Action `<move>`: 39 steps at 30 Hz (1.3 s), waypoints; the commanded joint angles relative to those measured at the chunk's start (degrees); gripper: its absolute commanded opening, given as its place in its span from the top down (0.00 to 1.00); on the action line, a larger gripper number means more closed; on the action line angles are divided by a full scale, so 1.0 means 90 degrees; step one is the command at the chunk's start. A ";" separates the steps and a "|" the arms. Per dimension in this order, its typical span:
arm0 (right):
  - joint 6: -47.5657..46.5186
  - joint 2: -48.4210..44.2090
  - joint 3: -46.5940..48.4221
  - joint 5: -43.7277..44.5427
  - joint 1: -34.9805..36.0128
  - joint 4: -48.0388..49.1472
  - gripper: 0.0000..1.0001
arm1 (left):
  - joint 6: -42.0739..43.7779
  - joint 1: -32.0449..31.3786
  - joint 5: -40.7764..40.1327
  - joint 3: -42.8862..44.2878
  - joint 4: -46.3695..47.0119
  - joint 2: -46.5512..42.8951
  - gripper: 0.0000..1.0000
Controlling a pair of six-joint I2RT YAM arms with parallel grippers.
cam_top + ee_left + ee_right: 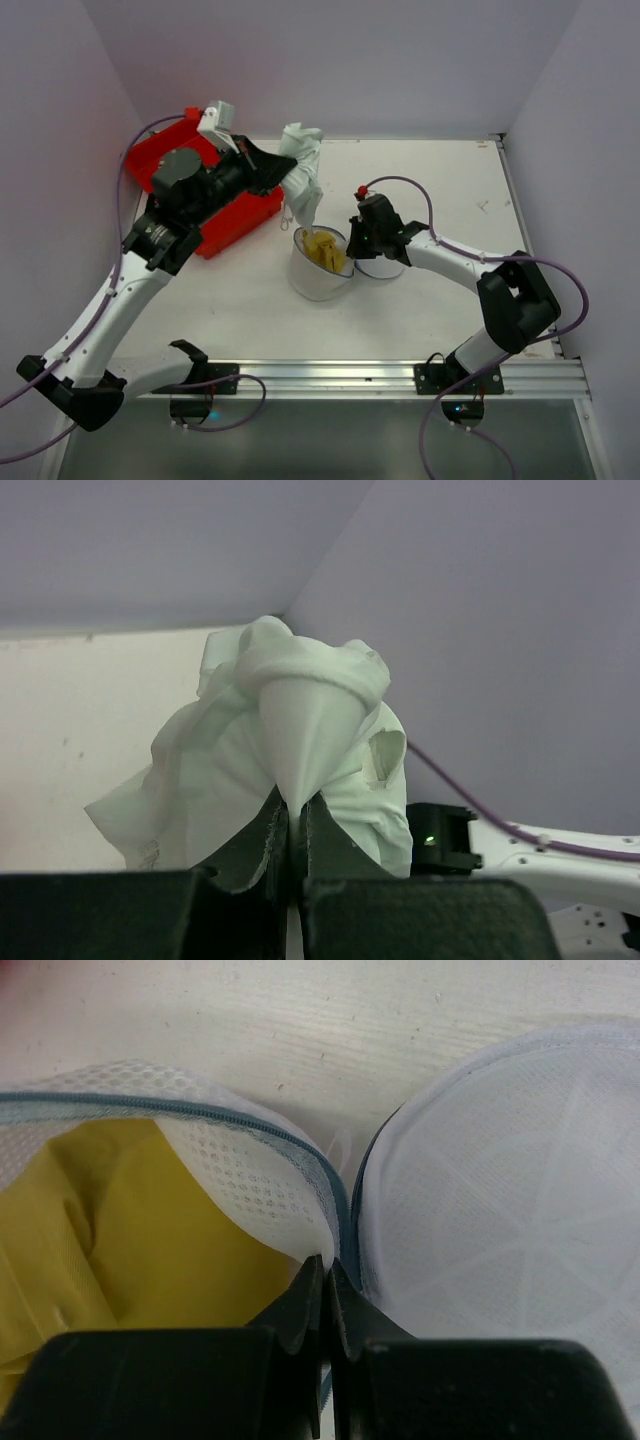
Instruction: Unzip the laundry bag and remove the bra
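The laundry bag (318, 278) stands unzipped mid-table, its white mesh body upright and its round lid (381, 268) flipped to the right. A yellow cloth (325, 250) fills its inside. My right gripper (353, 250) is shut on the bag's rim by the dark zip. In the right wrist view the gripper (328, 1265) pinches the mesh edge (250, 1170), with the yellow cloth (150, 1230) to its left and the lid (520, 1250) to its right. The pale white bra (303, 165) hangs above the bag. My left gripper (283, 180) is shut on it. In the left wrist view the gripper (293, 805) nips the bunched bra (300, 710).
A red plastic tray (236, 222) sits at the back left, partly under my left arm. Walls close the table at the back and both sides. The metal rail with the arm bases (330, 375) runs along the near edge.
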 commanded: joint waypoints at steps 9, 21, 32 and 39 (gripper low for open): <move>-0.0012 -0.0477 0.0041 -0.0605 0.0007 0.0399 1.00 | -0.0074 0.0000 0.0440 -0.0306 0.0055 0.0602 1.00; -0.0003 -0.1172 -0.0349 -0.0233 -0.0422 0.0379 1.00 | 0.0582 0.0527 -0.0480 0.1065 -0.0767 0.0007 0.99; -0.0032 -0.0839 -0.0457 -0.0839 -0.0413 0.0584 1.00 | 0.0316 0.0566 -0.0026 -0.0373 -0.0159 0.0084 0.99; 0.0046 -0.0771 -0.0428 -0.0917 -0.0413 0.0662 1.00 | 0.0327 0.0605 0.0564 0.1432 -0.0414 0.0825 0.98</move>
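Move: High over the bag's open mouth, the left hand grips the white garment. The yellow cloth inside the bag lies some 8 cm to its right, 2 cm ahead and 40 cm below, and the red tray about 20 cm ahead, 20 cm to its left and 42 cm below. Holding the bag's rim, the right hand has the yellow cloth about 6 cm to its left and 1 cm back, 4 cm below; the lid flap lies roughly 6 cm to its right and 5 cm back, 5 cm below. Shaking the white garment above the bag, the left hand keeps its pinch and plunges about 10 cm, swings up some 14 cm, drops about 10 cm again and starts back up, drifting forward. The right hand keeps hold of the zipper edge, lifts about 6 cm, then lets it sink halfway back. ##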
